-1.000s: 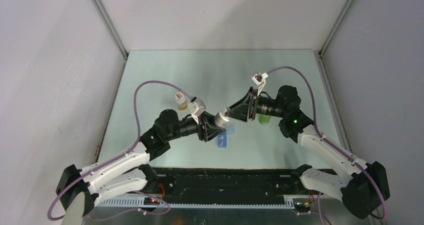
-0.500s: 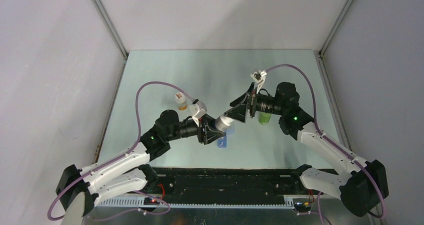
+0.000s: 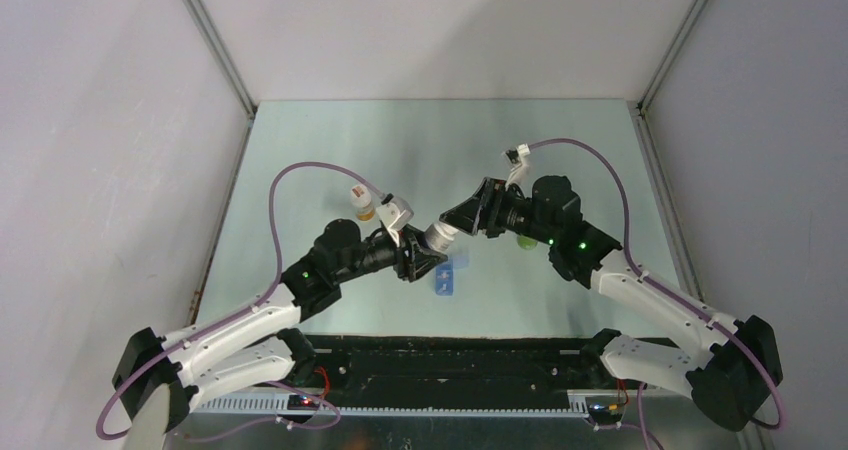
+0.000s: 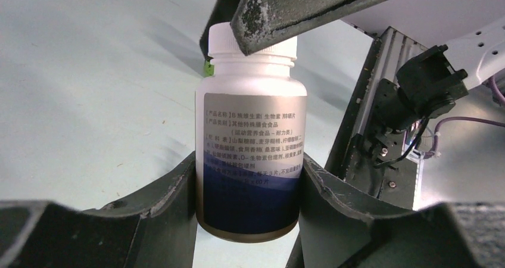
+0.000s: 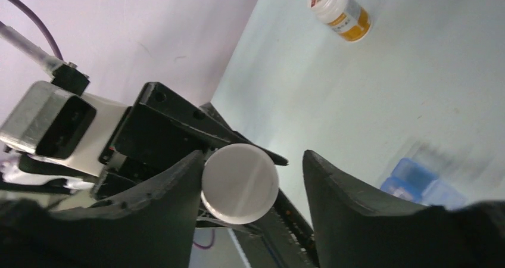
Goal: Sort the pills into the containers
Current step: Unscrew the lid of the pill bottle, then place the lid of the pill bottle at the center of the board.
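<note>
My left gripper point(image 4: 247, 178) is shut on the lower body of a white bottle point(image 4: 250, 131) with a blue-and-white label, held above the table. Its white cap point(image 5: 240, 183) sits between the jaws of my right gripper point(image 5: 253, 161), which is open: one finger touches the cap and a clear gap shows on the other side. From above, the bottle point(image 3: 437, 237) bridges the left gripper point(image 3: 415, 255) and the right gripper point(image 3: 458, 220). The blue pill box with the containers point(image 3: 447, 275) lies on the table just below them and appears blurred in the right wrist view point(image 5: 417, 181). No pills show.
A small white-capped bottle with orange contents point(image 3: 364, 203) stands left of the grippers, also seen from the right wrist point(image 5: 340, 11). A green bottle point(image 3: 527, 240) is mostly hidden under the right arm. Metal rails edge the table at both sides.
My right gripper has let go of the cap and turned its wrist, with jaws now spread round the cap. The right arm has shifted slightly left. The left gripper still holds the bottle.
</note>
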Robot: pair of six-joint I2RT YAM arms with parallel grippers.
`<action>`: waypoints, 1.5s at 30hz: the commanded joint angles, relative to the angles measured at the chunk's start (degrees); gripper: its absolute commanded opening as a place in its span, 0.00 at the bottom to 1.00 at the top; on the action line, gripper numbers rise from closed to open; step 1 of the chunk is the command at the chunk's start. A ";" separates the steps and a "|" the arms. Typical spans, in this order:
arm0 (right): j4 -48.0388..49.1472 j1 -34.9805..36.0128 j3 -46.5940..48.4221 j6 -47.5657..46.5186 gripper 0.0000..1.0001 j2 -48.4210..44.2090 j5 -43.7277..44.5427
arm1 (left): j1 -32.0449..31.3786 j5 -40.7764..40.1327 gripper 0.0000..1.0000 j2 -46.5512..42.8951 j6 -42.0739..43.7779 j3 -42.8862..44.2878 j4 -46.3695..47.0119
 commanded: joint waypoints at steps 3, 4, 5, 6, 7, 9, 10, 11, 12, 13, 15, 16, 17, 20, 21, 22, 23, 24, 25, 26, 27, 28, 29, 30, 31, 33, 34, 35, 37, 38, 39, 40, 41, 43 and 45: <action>0.24 2.51 2.39 4.43 0.58 -1.88 3.56 | -0.23 -3.52 0.00 -0.87 0.48 0.07 1.97; 0.30 2.55 2.39 4.50 0.57 -1.90 3.08 | -0.20 -3.65 0.00 -1.01 0.43 0.03 1.93; 0.30 2.51 2.39 4.72 0.57 -1.90 2.86 | -0.18 -3.84 0.00 -1.07 0.37 -0.01 1.98; 0.29 2.55 2.39 4.82 0.57 -1.90 2.40 | -0.18 -3.85 0.00 -1.17 0.32 -0.02 2.01; 0.39 2.58 2.39 4.89 0.56 -1.84 2.08 | -0.17 -3.82 0.00 -1.15 0.31 -0.02 2.08; 0.43 2.59 2.39 4.50 0.54 -1.98 1.66 | -0.17 -3.75 0.00 -1.30 0.30 -0.02 1.99; 0.53 2.50 2.39 3.60 0.53 -2.03 1.24 | -0.13 -3.68 0.00 -1.29 0.30 -0.02 2.00; 0.76 2.19 2.39 3.12 0.47 -1.98 0.76 | -0.18 -3.45 0.00 -1.30 0.30 -0.04 1.89; 1.30 2.00 2.39 1.79 0.44 -1.99 -0.57 | -0.18 -3.40 0.00 -1.36 0.34 0.01 1.69; 1.66 1.23 2.30 1.02 0.37 -2.03 -2.57 | -0.15 -3.11 0.00 -1.44 0.41 0.10 1.56; 4.27 -0.25 1.54 -1.51 0.29 -2.45 -6.76 | -0.14 -2.40 0.00 -1.54 0.46 0.18 1.25; 6.33 -1.33 1.31 -3.88 0.28 -2.62 -8.78 | -0.16 -1.57 0.00 -1.65 0.54 0.17 1.15; 7.39 -1.79 0.84 -5.37 0.26 -2.96 -13.00 | -0.13 -1.09 0.00 -1.88 0.55 0.11 1.16; 10.58 -3.80 0.16 -13.75 0.26 -4.28 -22.33 | -0.17 2.53 0.00 -2.24 0.55 0.07 1.69; 10.61 -3.99 0.05 -15.53 0.26 -4.67 -26.03 | -0.13 3.33 0.00 -2.34 0.56 0.02 1.92; 10.29 -4.24 0.03 -18.78 0.26 -5.37 -27.11 | -0.16 5.11 0.00 -2.40 0.56 0.03 2.12; 10.25 -4.47 0.02 -19.99 0.26 -5.66 -29.31 | -0.21 6.12 0.00 -2.38 0.60 0.05 2.36; 10.28 -5.13 0.02 -21.41 0.27 -6.05 -30.29 | -0.18 7.70 0.00 -2.33 0.67 0.06 2.38; 10.29 -5.62 0.02 -21.90 0.27 -6.26 -31.16 | -0.18 8.24 0.00 -2.27 0.72 0.06 2.45; 10.31 -6.78 0.02 -21.98 0.27 -6.60 -31.35 | -0.17 9.16 0.00 -2.13 0.77 0.07 2.43; 10.32 -7.41 0.02 -22.13 0.27 -6.71 -31.69 | -0.17 9.59 0.00 -2.03 1.01 0.07 2.17; 10.35 -8.50 0.02 -22.14 0.27 -6.91 -31.57 | -0.17 10.24 0.00 -2.02 1.18 0.04 1.94; 10.31 -9.02 0.02 -22.34 0.27 -7.04 -31.02 | -0.17 10.57 0.00 -2.02 1.78 0.14 1.17; 10.30 -9.63 0.02 -22.64 0.27 -7.23 -30.97 | -0.13 11.52 0.00 -2.04 2.23 0.46 0.47; 10.16 -9.80 0.02 -23.59 0.27 -7.38 -30.83 | -0.20 12.13 0.00 -2.16 3.33 0.66 -1.15; 10.62 -10.02 0.02 -24.59 0.27 -7.96 -30.80 | -0.18 13.37 0.00 -2.77 4.42 1.01 -2.56; 10.81 -10.04 0.02 -24.95 0.27 -8.30 -31.31 | -0.17 14.48 0.00 -3.31 4.86 0.96 -2.89; 11.21 -10.04 0.02 -25.64 0.27 -8.44 -31.43 | -0.22 15.15 0.00 -3.59 5.55 0.95 -3.53; 11.94 -10.00 0.02 -26.03 0.27 -8.87 -31.17 | -0.18 15.06 0.00 -4.29 5.96 0.72 -3.75; 12.13 -9.99 0.02 -26.16 0.27 -8.90 -31.07 | -0.20 15.09 0.00 -4.61 6.12 0.56 -3.75; 12.49 -9.98 0.02 -26.19 0.26 -8.93 -30.91 | -0.23 15.11 0.00 -4.68 6.30 0.53 -3.81; 12.62 -9.98 0.02 -26.15 0.26 -8.89 -30.72 | -0.21 15.11 0.00 -4.60 6.37 0.51 -3.82; 12.90 -10.05 0.06 -26.14 0.26 -8.75 -30.74 | -0.19 15.27 0.00 -4.49 6.56 0.55 -3.83; 13.60 -10.08 0.02 -25.74 0.26 -8.45 -30.60 | -0.15 15.24 0.00 -4.19 6.66 0.54 -3.72; 14.46 -10.08 0.02 -24.85 0.26 -8.03 -30.69 | -0.19 15.17 0.00 -3.84 6.71 0.54 -3.52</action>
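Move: The white bottle's lid already sits loosely between the right hand's open fingers, about 1 cm back and 1 cm to the left, level with it; from the left hand, which grips the bottle body, the lid is some 3 cm ahead, 3 cm right and 4 cm up. About 20 cm below the right hand lies the blue pill box, 1 cm back; the green bottle stands 6 cm ahead and 18 cm right, as far down. The right hand eases back about 1 cm and pinches the lid, then twists some 40 degrees, its forward side rising as it swings counter-clockwise, while travelling back and up about 5 cm each and slightly right. The left hand keeps its grip on the bottle, nudges forward, then goes back about 5 cm and rises, turning clockwise, dipping at the end as the right lifts the lid clear. ##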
